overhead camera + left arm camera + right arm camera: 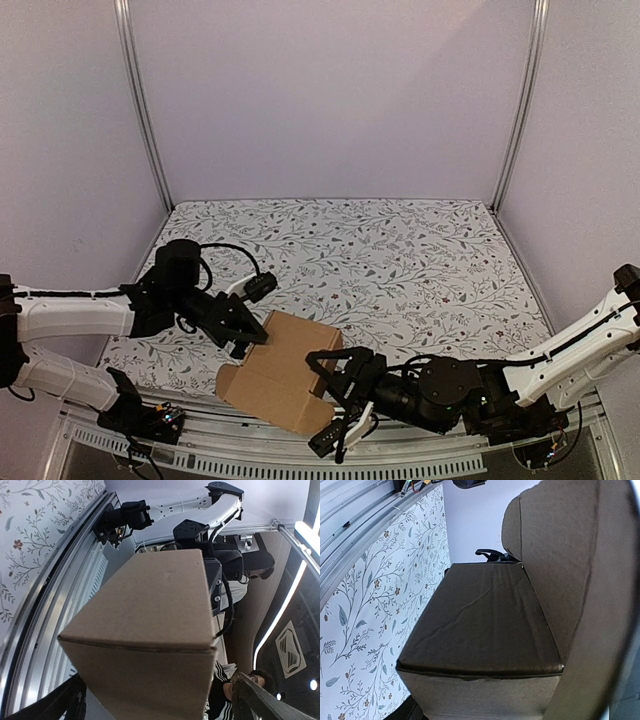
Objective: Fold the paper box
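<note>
The paper box (280, 375) is a partly open brown cardboard cube at the table's near edge, partly over the front rail. My left gripper (240, 335) stands open at its far left side. In the left wrist view the box (150, 600) sits between the spread fingers (70, 700) with a gap on the right. My right gripper (330, 395) clamps the box's right side. The right wrist view is filled by the box (480, 615), with a raised cardboard flap (560, 555) on its right. The right gripper's fingers are mostly hidden behind the cardboard.
A floral cloth (400, 260) covers the table. A metal rail (250, 455) runs along the near edge under the box. Purple walls and two upright posts (145, 110) enclose the back and sides. In the left wrist view a person in striped clothing (220, 700) stands beyond the rail.
</note>
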Action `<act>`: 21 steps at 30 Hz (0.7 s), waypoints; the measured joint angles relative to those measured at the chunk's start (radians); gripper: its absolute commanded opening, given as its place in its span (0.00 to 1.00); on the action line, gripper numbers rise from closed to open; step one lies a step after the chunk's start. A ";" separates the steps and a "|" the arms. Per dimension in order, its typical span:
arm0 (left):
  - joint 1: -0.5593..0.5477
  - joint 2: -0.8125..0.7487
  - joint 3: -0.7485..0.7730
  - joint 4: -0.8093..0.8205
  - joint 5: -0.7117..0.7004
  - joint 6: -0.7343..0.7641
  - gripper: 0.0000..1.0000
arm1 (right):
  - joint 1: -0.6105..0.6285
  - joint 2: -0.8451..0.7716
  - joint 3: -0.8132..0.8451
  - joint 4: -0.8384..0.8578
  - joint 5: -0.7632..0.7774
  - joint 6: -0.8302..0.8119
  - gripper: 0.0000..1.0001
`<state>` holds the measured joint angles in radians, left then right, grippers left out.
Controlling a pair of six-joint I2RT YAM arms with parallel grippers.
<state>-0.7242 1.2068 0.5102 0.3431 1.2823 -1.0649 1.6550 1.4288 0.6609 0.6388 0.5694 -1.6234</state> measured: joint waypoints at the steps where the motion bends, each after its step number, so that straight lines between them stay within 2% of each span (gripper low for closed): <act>1: 0.000 -0.014 0.005 -0.014 -0.008 0.009 1.00 | 0.000 0.000 0.000 0.000 0.002 0.002 0.52; 8: -0.001 -0.102 0.085 -0.234 -0.111 0.161 1.00 | 0.000 -0.021 -0.001 -0.004 0.040 0.048 0.49; 14: 0.002 -0.144 0.212 -0.502 -0.274 0.339 1.00 | 0.000 -0.129 -0.013 -0.081 0.085 0.156 0.48; 21: 0.006 -0.246 0.329 -0.634 -0.471 0.472 1.00 | -0.008 -0.287 -0.024 -0.232 0.124 0.326 0.48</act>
<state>-0.7177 0.9604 0.8391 -0.2913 0.8112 -0.5930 1.6466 1.1416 0.6373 0.4068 0.6930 -1.2976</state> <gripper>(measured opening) 0.995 0.611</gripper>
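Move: Between the two hands, the box hangs in the air near the robot, its middle some 7 cm to the right of the left hand and 3 cm back, about level. The right hand still grips its far end: the box's middle lies roughly 6 cm left of this hand and 3 cm forward. The open lid flap sticks out towards the robot, about 9 cm left and 5 cm back of the right hand and slightly higher. Backing out with its fingers already wide, the left hand leaves the box end, climbing about 8 cm while going some 5 cm forward, its wrist rolling and the fingers swinging counter-clockwise to point rightward. The right hand keeps its grip and carries the box to the right and up, with some forward drift, wrist turning by roughly 20 degrees. ##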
